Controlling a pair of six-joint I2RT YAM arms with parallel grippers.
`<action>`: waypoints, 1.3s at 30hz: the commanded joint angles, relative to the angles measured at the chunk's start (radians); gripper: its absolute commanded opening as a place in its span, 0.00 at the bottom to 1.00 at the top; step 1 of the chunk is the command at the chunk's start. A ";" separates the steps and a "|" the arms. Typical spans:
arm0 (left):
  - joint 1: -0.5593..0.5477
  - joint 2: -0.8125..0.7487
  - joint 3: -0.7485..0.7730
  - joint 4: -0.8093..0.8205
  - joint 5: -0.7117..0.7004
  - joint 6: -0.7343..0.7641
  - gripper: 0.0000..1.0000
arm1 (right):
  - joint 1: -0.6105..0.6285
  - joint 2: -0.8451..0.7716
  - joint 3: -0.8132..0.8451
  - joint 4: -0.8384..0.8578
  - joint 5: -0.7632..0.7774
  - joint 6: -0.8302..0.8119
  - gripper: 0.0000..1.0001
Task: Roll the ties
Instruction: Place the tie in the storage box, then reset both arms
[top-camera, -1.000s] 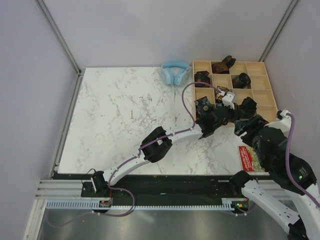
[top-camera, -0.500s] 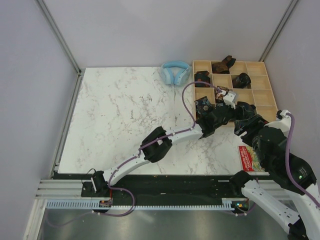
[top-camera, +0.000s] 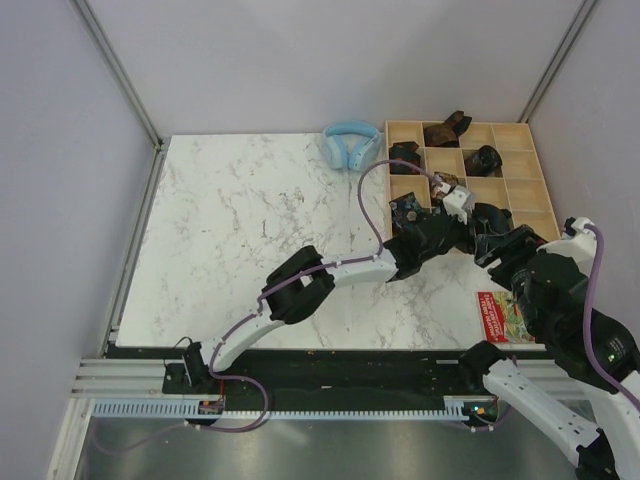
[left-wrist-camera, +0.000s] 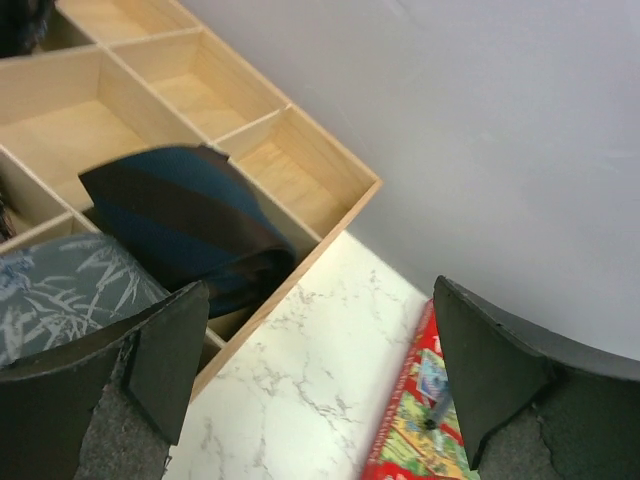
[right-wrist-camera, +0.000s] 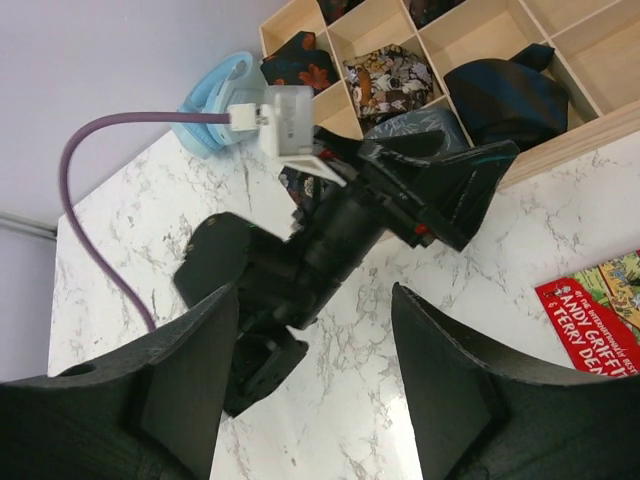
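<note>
A rolled tie (left-wrist-camera: 190, 215) with dark blue and black stripes lies in a compartment at the near edge of the wooden tray (left-wrist-camera: 335, 225). A grey-blue leaf-pattern tie (left-wrist-camera: 60, 290) sits in the compartment beside it. My left gripper (left-wrist-camera: 320, 385) hangs open just off the tray's edge, over the marble, with nothing between its fingers. The right wrist view shows the same striped tie (right-wrist-camera: 510, 90), a brown floral tie (right-wrist-camera: 385, 72) and a dark orange-leaf tie (right-wrist-camera: 300, 60). My right gripper (right-wrist-camera: 315, 390) is open and empty above the table, to the right of the left gripper (top-camera: 490, 225).
Light blue headphones (top-camera: 350, 146) lie at the tray's (top-camera: 468, 124) far left corner. A red picture book (top-camera: 500, 316) lies on the marble near the right front. More rolled ties (top-camera: 440, 130) lie in some of the far compartments. The left forearm (top-camera: 340, 270) stretches diagonally across the table.
My left gripper has opened and let go of the striped tie, which stays in its compartment. The left arm has drawn back a little toward the near left. The right gripper has barely moved.
</note>
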 joint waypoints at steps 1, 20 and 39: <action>-0.005 -0.247 -0.130 0.131 0.013 0.015 0.99 | 0.000 0.026 0.062 0.011 0.032 -0.025 0.71; 0.003 -1.100 -1.066 -0.016 -0.267 0.179 1.00 | 0.000 0.133 0.059 0.112 -0.181 -0.061 0.84; 0.261 -2.108 -1.665 -0.717 -0.708 0.251 1.00 | 0.239 0.372 -0.291 0.629 -0.498 -0.044 0.98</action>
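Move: The dark tie lies in its front-row compartment of the storage box, about 5 cm ahead of the open left gripper, 4 cm to its right and 6 cm below. The grey rolled tie sits level with it, roughly 9 cm to its left; the book lies some 24 cm back of the dark tie and 3 cm to its right. From the right hand, the dark tie is about 18 cm ahead, 11 cm right and 22 cm below. Lift the empty left gripper some 13 cm clear of the box, then swing it left about 50 cm over the open table, drawing back a little, sinking and turning counter-clockwise, fingers kept wide. After a slight rise, sweep the right hand left and down, away from the box, turning about 35 degrees counter-clockwise while its fingers open fully. ##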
